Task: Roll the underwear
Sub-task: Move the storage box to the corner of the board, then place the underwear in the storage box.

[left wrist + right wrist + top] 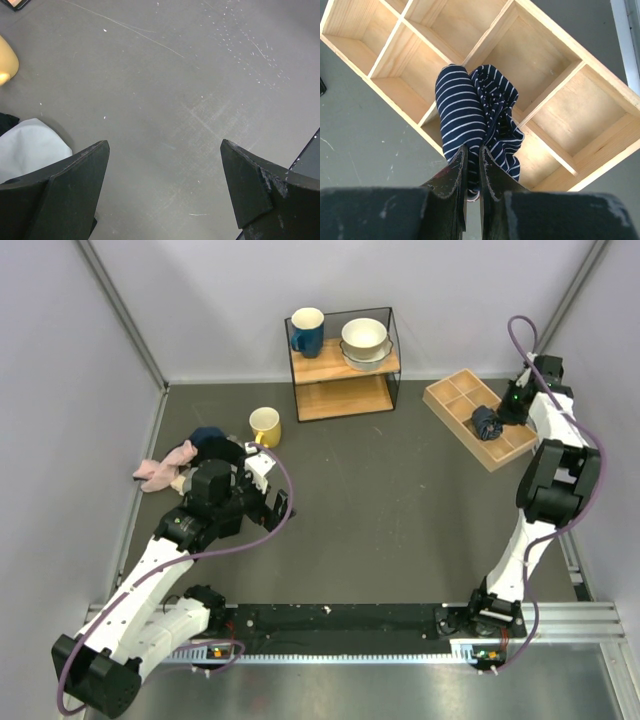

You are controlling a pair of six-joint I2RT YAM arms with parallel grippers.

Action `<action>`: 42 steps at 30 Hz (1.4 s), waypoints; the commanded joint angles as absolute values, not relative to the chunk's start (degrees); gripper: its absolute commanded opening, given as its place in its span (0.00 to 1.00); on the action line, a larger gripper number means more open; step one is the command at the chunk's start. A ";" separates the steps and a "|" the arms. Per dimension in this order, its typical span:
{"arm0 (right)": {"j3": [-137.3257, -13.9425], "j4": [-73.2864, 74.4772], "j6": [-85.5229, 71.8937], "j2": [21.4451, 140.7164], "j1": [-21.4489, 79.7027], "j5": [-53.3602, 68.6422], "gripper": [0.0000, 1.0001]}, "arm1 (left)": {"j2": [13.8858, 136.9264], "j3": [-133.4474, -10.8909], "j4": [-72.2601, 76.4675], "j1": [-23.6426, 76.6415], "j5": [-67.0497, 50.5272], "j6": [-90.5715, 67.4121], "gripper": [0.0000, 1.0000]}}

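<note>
The underwear [470, 107], navy with thin white stripes, hangs as a rolled bundle over the wooden divided tray [560, 115]. My right gripper [472, 155] is shut on its near end, fabric pinched between the fingers. From above the bundle [487, 422] shows dark over a tray compartment [455, 398], with the right gripper [503, 418] beside it. My left gripper [165, 150] is open over bare grey table, nothing between its fingers [75, 185]. In the top view the left gripper [272, 502] hovers near the table's left-middle.
A yellow mug [265, 426] stands behind the left arm. Pink cloth [165, 466] and dark clothes [215, 445] lie at the left. A light grey cloth [27, 147] sits by the left fingers. A wire shelf [343, 365] with a blue mug and bowls stands at the back.
</note>
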State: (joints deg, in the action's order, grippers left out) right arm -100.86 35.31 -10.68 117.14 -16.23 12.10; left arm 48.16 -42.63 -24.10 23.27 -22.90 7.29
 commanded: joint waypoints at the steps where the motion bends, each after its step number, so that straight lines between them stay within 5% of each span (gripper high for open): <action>1: -100.03 30.51 -15.29 116.01 -14.24 9.23 0.00 | 47.28 -42.54 -22.76 22.94 -23.38 7.82 0.99; 23: -92.02 24.34 -19.08 120.67 -6.60 4.75 0.00 | 47.99 -42.54 -22.76 22.94 -23.64 7.73 0.99; 42: -105.28 40.50 -8.00 134.55 3.52 -3.34 0.00 | 48.08 -42.45 -22.76 22.94 -24.35 7.65 0.99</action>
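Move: Under and just ahead of the right hand lies the storage box, its middle about 5 cm ahead, 3 cm to the left and 5 cm below. The rolled underwear, already pinched, has its middle some 3 cm ahead, 1 cm left and 3 cm down. The rack stands roughly 40 cm to this hand's left and 10 cm farther out. From the left hand the box is about 32 cm ahead, 51 cm to the right and 12 cm lower. Keeping its pinch on the rolled underwear, the right hand first eases diagonally left and forward while sinking about 2 cm into the box, then carries on faster left and forward, pushing the box along through the roll towards the rack. It travels some 7 cm left and 5 cm forward in all, ending about 3 cm lower, and late on rolls its left side down nearly 20 degrees. ##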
